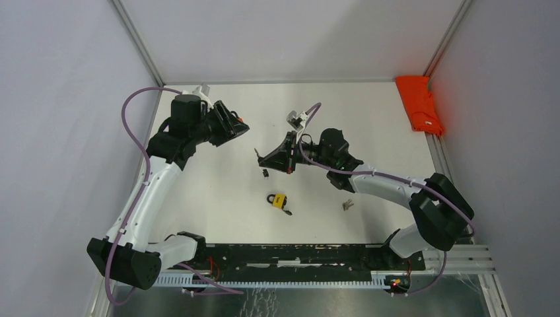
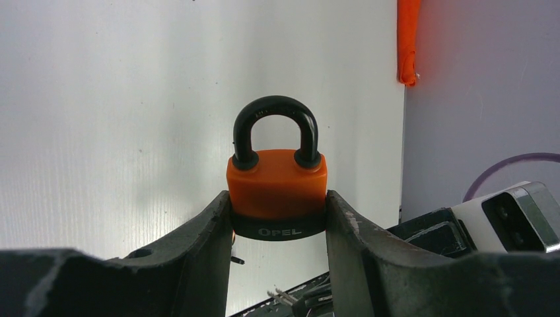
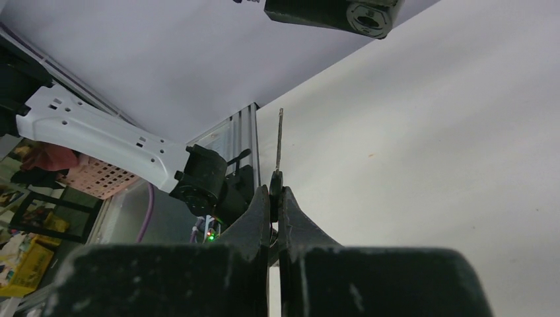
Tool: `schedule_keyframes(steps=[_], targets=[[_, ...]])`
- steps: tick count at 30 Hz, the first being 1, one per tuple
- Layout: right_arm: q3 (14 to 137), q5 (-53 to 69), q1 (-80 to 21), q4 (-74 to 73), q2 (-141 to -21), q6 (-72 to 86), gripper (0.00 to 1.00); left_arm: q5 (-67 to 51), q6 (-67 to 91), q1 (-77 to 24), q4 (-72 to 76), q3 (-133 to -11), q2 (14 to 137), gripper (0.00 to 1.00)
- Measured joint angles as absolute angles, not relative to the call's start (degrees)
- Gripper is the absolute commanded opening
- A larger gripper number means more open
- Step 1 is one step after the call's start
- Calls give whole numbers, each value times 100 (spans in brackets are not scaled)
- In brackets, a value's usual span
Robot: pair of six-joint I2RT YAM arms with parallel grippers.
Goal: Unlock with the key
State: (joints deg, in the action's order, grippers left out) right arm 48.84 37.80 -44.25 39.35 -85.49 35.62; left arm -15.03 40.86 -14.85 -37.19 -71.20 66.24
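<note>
An orange padlock [image 2: 277,183] with a black shackle and a black base stands upright between the fingers of my left gripper [image 2: 277,212], which is shut on its body. From above, that left gripper [image 1: 238,125] hovers at the back left of the table, with a bit of the padlock [image 1: 244,121] showing at its tip. My right gripper [image 3: 276,191] is shut on the black head of a key [image 3: 280,135], whose thin blade sticks straight out past the fingertips. In the top view the right gripper [image 1: 262,158] sits mid-table, right of the left one and apart from it.
A yellow padlock [image 1: 279,200] lies on the white table nearer the arm bases. A small black piece [image 1: 265,173] and loose keys [image 1: 347,205] lie near it. An orange object [image 1: 419,104] rests at the back right corner. Grey walls enclose the table.
</note>
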Motion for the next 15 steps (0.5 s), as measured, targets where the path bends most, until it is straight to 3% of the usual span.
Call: schedule_keyframes(steps=[4, 15], targets=[[4915, 3844, -4425, 4047, -8713, 3660, 0, -1503, 4086, -1485, -3717, -7120, 6624, 2], [6222, 3105, -4508, 2545, -9382, 3249, 0, -1347, 4088, -1485, -3710, -7113, 6626, 2]])
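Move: From the right gripper, which already holds the key, the orange padlock lies about 9 cm ahead, 6 cm to its left and some 4 cm higher. Down on the table, roughly 24 cm below that gripper, the yellow padlock is about 2 cm back and 5 cm to the right, and the silver keys are around 3 cm back and 28 cm to the right. The left gripper already has the orange padlock in its fingers, the middle of it barely a centimetre ahead, left and above. Bring the right gripper forward and to the left, about 5 cm in all, carrying the key towards the underside of the orange padlock; let it dip a centimetre or two early on and barely recover. Tilt its left-pointing fingers slightly down and swing them clockwise, some 10 degrees altogether, keeping them shut on the key. Keep the left gripper's hold on the padlock, nearly still. ##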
